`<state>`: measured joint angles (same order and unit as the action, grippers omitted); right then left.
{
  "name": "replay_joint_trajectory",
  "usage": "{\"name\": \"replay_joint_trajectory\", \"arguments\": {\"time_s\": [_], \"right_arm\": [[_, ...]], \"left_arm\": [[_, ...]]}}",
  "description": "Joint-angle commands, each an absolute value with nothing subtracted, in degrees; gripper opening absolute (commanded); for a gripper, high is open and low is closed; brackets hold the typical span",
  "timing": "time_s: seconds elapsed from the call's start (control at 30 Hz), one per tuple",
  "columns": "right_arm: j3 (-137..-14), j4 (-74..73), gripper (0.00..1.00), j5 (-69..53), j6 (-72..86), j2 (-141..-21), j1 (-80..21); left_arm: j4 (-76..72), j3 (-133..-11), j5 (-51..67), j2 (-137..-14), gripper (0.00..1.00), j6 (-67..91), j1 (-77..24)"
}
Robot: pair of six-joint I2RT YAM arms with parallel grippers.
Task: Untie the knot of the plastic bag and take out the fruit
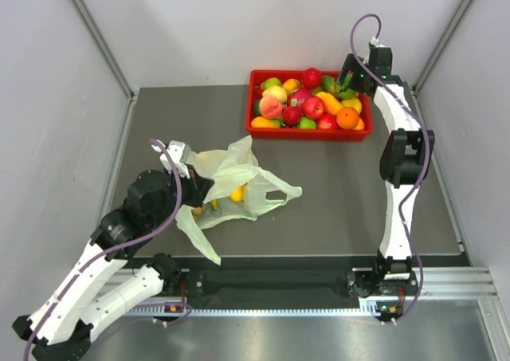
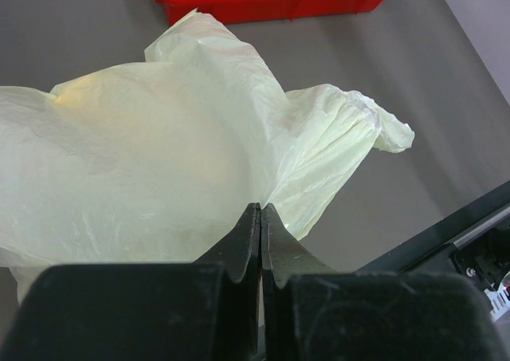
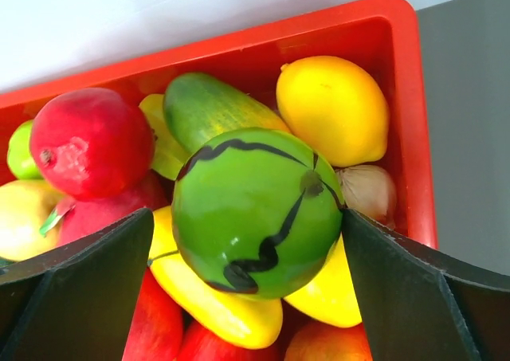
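The pale green plastic bag [image 1: 236, 172] lies crumpled at the table's left middle, its mouth loose; I see no knot. A yellow fruit [image 1: 237, 193] shows through the opening. My left gripper [image 1: 185, 168] is shut on the bag's left edge; in the left wrist view the jaws [image 2: 260, 207] are pressed together on the film [image 2: 159, 154]. My right gripper [image 1: 349, 80] is over the red tray's [image 1: 307, 134] back right. Its jaws [image 3: 247, 213] stand wide around the round green dark-marked fruit [image 3: 255, 209], which rests on the pile; the right finger touches it, the left finger stands apart.
The red tray [image 3: 351, 26] is full of red apples [image 3: 92, 142], a lemon [image 3: 333, 110], oranges, a peach and yellow pieces. It also shows in the left wrist view [image 2: 279, 2]. Grey walls enclose the table on three sides; a black rail [image 1: 319, 281] runs along the near edge.
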<state>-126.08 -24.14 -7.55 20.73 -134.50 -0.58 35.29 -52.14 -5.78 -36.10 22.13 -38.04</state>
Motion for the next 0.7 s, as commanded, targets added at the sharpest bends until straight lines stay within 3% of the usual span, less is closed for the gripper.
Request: {"name": "replay_joint_trajectory", "arguments": {"time_s": [0.0,0.47,0.67], "right_arm": [[-127.45,-23.56,1.00,-8.97,19.51,-127.10,-0.44],[-124.46,-24.35,1.00,-10.37,18.10,-122.35,1.58],[-118.94,-22.16,1.00,-14.57,18.98,-113.75,1.67]], "left_arm": [[35.68,-54.49,-5.36,-34.81,0.00,21.80,-37.88],[35.95,-54.84,-5.89,-33.31,0.00,21.62,-37.97],[36.38,-55.19,-6.41,-33.05,0.00,21.27,-37.97]]}}
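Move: The right hand, open and empty, straddles the watermelon it has just set down, whose middle is about 1 cm ahead and 2 cm below. The yellow fruit still in the bag lies some 37 cm back, 36 cm left and 7 cm lower. Around the melon, from this hand, a lemon is 5 cm ahead, 4 cm right; the orange 12 cm back, 1 cm left. From the left hand, the bag's yellow fruit is 8 cm ahead, 5 cm right, 18 cm below. With its fingers already wide open and staying so, the right hand lifts about 8 cm off the watermelon, up out of the red basket, and then, the climb over, keeps easing back towards the basket's near side, about 3 cm in all, its fingertips tipping up some 5 degrees. The left hand keeps its shut fingers on the edge of the plastic bag and holds it up almost in place. ##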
